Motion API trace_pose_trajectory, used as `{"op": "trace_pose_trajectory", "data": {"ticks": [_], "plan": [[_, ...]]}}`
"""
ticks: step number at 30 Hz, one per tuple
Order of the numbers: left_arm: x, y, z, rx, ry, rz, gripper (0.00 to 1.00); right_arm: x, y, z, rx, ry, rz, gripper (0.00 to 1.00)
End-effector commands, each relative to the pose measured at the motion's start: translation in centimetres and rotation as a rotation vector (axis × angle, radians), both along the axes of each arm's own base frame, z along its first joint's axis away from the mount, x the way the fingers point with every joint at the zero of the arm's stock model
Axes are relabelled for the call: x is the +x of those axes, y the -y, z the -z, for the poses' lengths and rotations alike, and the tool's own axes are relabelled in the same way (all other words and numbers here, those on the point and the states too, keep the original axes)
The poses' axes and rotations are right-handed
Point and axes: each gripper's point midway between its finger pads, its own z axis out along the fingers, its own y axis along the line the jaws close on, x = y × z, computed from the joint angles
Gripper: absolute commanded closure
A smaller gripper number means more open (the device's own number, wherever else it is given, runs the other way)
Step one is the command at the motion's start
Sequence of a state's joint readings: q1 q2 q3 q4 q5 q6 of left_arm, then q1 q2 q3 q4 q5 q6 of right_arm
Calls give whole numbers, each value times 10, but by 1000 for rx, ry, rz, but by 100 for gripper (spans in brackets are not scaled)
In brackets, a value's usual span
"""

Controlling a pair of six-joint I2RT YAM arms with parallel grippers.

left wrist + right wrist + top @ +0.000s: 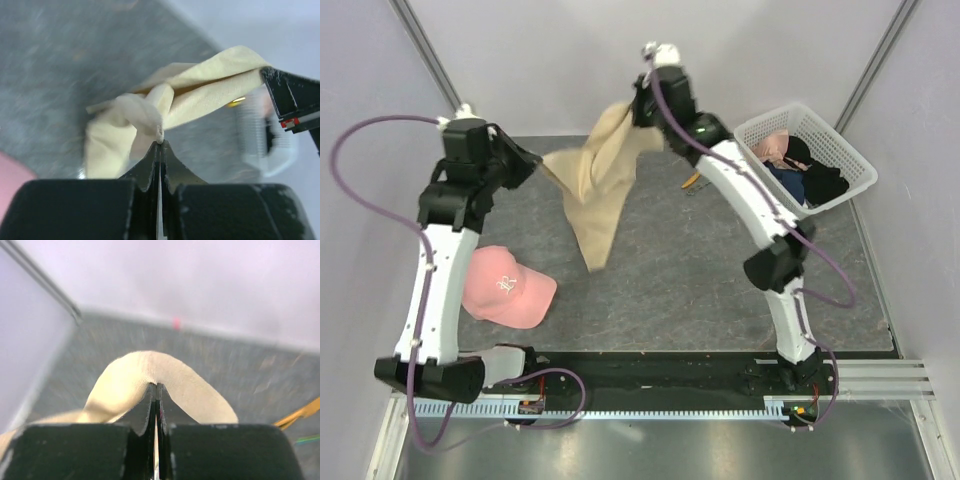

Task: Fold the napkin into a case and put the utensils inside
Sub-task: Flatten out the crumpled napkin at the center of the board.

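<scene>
The beige napkin point(602, 180) hangs in the air over the grey mat, stretched between both grippers, its lowest corner drooping toward the mat's middle. My left gripper point(536, 166) is shut on one bunched corner; in the left wrist view the jaws point(160, 143) pinch the napkin point(200, 95) at their tips. My right gripper point(642, 113) is shut on the upper edge, with the napkin point(145, 371) folded over its closed tips point(156, 386). The orange knife point(299, 416) and the spoon's green handle point(307, 439) lie on the mat at the right, seen as utensils point(690, 181) beside the right arm.
A pink cap point(506, 288) lies on the mat at the left, below the left arm. A white basket point(850, 150) with dark and pink clothes stands at the back right. Walls and frame posts close in the back and sides.
</scene>
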State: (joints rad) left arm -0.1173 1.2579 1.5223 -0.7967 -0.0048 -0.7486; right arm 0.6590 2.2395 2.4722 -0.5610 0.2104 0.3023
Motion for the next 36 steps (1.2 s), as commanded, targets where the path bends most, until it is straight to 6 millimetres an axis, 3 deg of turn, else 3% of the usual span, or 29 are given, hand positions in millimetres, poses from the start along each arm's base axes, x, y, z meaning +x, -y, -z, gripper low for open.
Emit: {"op": "trace_pose_trajectory", "data": {"ticks": [1, 2, 4, 5, 7, 8, 9, 10, 11, 12, 13, 14, 15, 16, 17, 18, 19, 20, 21, 23, 26, 27, 29, 30, 34, 36], "plan": [[-28, 10, -121, -129, 294, 35, 98, -70, 64, -226, 267, 389, 4, 100], [-38, 10, -139, -141, 342, 38, 98, -78, 71, -235, 276, 402, 8, 100], [-48, 12, -146, -178, 356, 44, 98, -95, 92, -241, 287, 382, 28, 100], [-53, 13, -136, -192, 333, 45, 98, -102, 95, -238, 282, 364, 22, 100], [-73, 19, -129, -250, 321, 64, 98, -120, 104, -213, 234, 273, 8, 100], [-73, 23, -96, -265, 242, 69, 98, -127, 109, -200, 209, 228, 12, 100], [-89, 30, -88, -302, 228, 107, 98, -141, 119, -171, 148, 140, 14, 100], [-95, 34, -72, -317, 190, 123, 98, -148, 124, -154, 129, 91, 19, 100], [-99, 39, -31, -333, 86, 138, 98, -157, 129, -131, 93, 30, 18, 100], [-112, 42, -20, -353, 70, 152, 98, -171, 138, -96, 50, -45, 21, 100], [-117, 45, -4, -364, 32, 165, 98, -181, 143, -76, 50, -100, 33, 100], [-124, 50, 28, -381, -49, 186, 98, -189, 148, -57, 43, -139, 37, 100], [-129, 53, 41, -395, -79, 190, 98, -204, 158, -14, 6, -224, 45, 100], [-136, 54, 49, -402, -86, 200, 98, -211, 161, 6, -9, -265, 42, 100], [-141, 55, 78, -397, -150, 196, 98, -217, 168, 26, -25, -309, 62, 100], [-143, 53, 91, -372, -166, 204, 98, -229, 181, 66, -76, -382, 88, 100], [-146, 54, 103, -367, -185, 209, 98, -232, 190, 84, -100, -416, 110, 100], [-152, 54, 127, -365, -243, 211, 98, -235, 197, 98, -121, -430, 121, 100], [-154, 54, 138, -353, -263, 218, 98, -244, 211, 135, -178, -499, 144, 92], [-164, 55, 162, -362, -320, 212, 98, -256, 233, 181, -274, -587, 171, 88], [-171, 53, 177, -360, -341, 199, 98, -270, 255, 210, -325, -680, 200, 80], [-173, 53, 180, -354, -344, 205, 98, -270, 261, 212, -318, -692, 216, 69], [-180, 52, 187, -358, -370, 202, 98, -270, 263, 212, -313, -694, 214, 58], [-184, 53, 190, -362, -381, 204, 98, -266, 264, 210, -323, -684, 213, 46], [-197, 59, 187, -368, -401, 269, 96, -242, 260, 200, -365, -663, 212, 34], [-202, 61, 178, -337, -391, 340, 82, -224, 243, 194, -317, -639, 173, 25]]}}
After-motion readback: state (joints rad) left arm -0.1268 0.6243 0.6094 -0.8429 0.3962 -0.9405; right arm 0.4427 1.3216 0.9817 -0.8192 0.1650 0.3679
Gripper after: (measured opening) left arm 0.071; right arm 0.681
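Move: Over the far left part of the board, both hands hold the lifted napkin. The board's centre lies about 18 cm back, 12 cm to the right and 24 cm below the right hand; from it the knife is some 4 cm ahead and 19 cm right, the spoon 2 cm ahead and 22 cm right. From the left hand, the board's centre is roughly 6 cm back, 28 cm right and 26 cm below; the cap is 18 cm back and 16 cm left. Flinging the napkin open: both hands whip it up while drawing back, the right rising about 27 cm and the left half that, then swing down and back to low over the board. The right also sweeps some 25 cm right, tips its fingers down about 40 degrees and opens, letting go; the left keeps its pinch on the left corner. ##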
